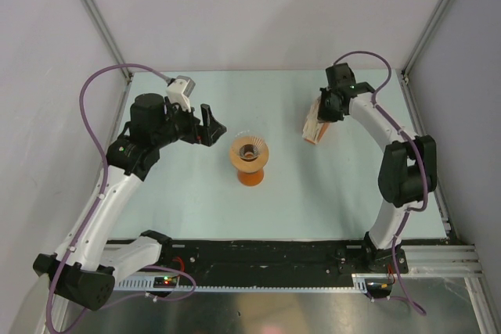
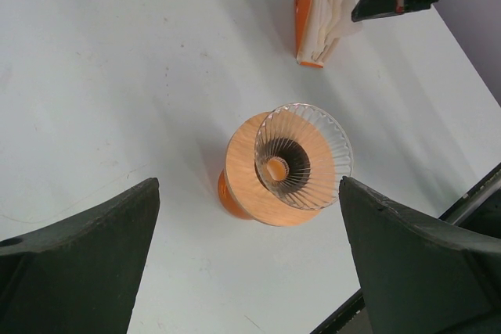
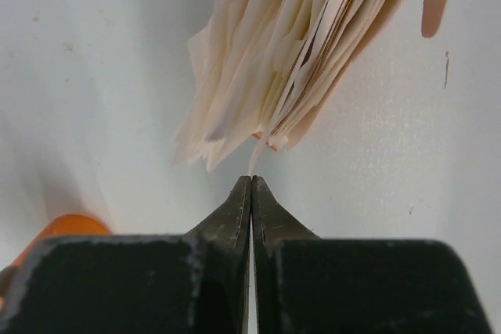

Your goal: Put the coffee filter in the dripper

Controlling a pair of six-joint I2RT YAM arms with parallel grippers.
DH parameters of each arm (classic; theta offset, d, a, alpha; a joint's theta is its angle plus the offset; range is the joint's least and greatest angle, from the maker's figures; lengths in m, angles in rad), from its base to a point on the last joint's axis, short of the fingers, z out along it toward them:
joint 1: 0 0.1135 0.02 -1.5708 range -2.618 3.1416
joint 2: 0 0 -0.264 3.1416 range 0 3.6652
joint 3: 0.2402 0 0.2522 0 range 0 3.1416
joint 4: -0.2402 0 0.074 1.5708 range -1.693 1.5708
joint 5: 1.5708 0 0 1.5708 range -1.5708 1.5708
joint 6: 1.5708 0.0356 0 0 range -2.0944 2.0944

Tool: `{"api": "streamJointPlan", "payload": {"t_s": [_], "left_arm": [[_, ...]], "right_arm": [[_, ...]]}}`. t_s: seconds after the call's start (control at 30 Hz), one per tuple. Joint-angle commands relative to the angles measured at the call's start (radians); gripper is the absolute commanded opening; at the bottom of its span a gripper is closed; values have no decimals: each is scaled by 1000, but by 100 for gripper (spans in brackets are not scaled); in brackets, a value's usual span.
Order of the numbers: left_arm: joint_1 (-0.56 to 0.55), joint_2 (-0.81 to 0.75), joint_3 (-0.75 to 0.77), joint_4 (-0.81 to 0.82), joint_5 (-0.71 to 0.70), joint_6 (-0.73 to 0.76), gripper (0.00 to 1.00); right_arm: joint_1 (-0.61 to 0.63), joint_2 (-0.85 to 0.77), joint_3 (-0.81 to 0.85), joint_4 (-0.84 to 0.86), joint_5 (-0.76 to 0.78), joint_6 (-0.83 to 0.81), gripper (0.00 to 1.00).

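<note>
The dripper (image 1: 249, 152) is a tan ring with a dark centre hole on an orange base, standing mid-table. In the left wrist view the dripper (image 2: 291, 168) shows a clear ribbed cone. My left gripper (image 1: 210, 127) hovers just left of it, wide open (image 2: 249, 185) and holding nothing. My right gripper (image 1: 326, 112) is at the stack of filters (image 1: 315, 127). Its jaws are shut (image 3: 251, 179) on the thin white edge of one coffee filter (image 3: 255, 159) that still reaches into the stack (image 3: 290, 52).
The filter stack (image 2: 325, 5) sits in an orange-edged holder at the back right of the pale table (image 1: 188, 201). Grey walls close in the table on three sides. A black rail (image 1: 266, 256) runs along the near edge.
</note>
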Motion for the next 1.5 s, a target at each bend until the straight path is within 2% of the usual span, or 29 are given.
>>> {"api": "streamJointPlan", "payload": {"t_s": [0.0, 0.2, 0.3, 0.5, 0.63, 0.77, 0.93, 1.17, 1.37, 1.47], "left_arm": [[7, -12, 31, 21, -5, -5, 100], [9, -8, 37, 21, -10, 3, 100], [10, -6, 41, 21, -7, 11, 100], [12, -14, 61, 19, 49, 77, 100], [15, -13, 77, 0, 156, 162, 100], [15, -15, 83, -11, 295, 243, 100], [11, -17, 77, -12, 367, 294, 100], [-26, -33, 52, -15, 465, 365, 98], [-57, -49, 33, -22, 474, 398, 95], [-59, -56, 21, -23, 477, 317, 96]], "right_arm": [[-16, -149, -11, -13, -48, -30, 0], [-51, -271, -44, -26, -148, -76, 0], [-85, -332, -48, -46, -271, -129, 0], [-118, -473, -78, -110, -537, -408, 0], [-116, -567, -91, -198, -699, -603, 0], [-85, -662, -113, -268, -806, -774, 0], [47, -764, -145, -311, -798, -896, 0], [197, -781, -145, -331, -789, -902, 0], [210, -772, -129, -259, -874, -768, 0], [204, -770, -122, -216, -921, -702, 0]]}}
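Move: The dripper for the filter in the right fingers lies about 20 cm to that hand's left and 9 cm nearer the base, at roughly its height, with the orange carafe directly beneath it. The filter box is just below the right hand, some 4 cm farther out and 6 cm down. From the open left hand, the dripper is about 8 cm ahead, 9 cm to the right and 17 cm lower. The paper filter, already pinched by its edge, is drawn up out of the box by the right hand, which rises first and then sweeps back about 26 cm, ending some 20 cm higher and 9 cm to the left; the wrist swings about 75 degrees counter-clockwise and tips up, fingers shut. The left hand, still open, backs away from the dripper to the rear and right, rising slightly and turning clockwise. ##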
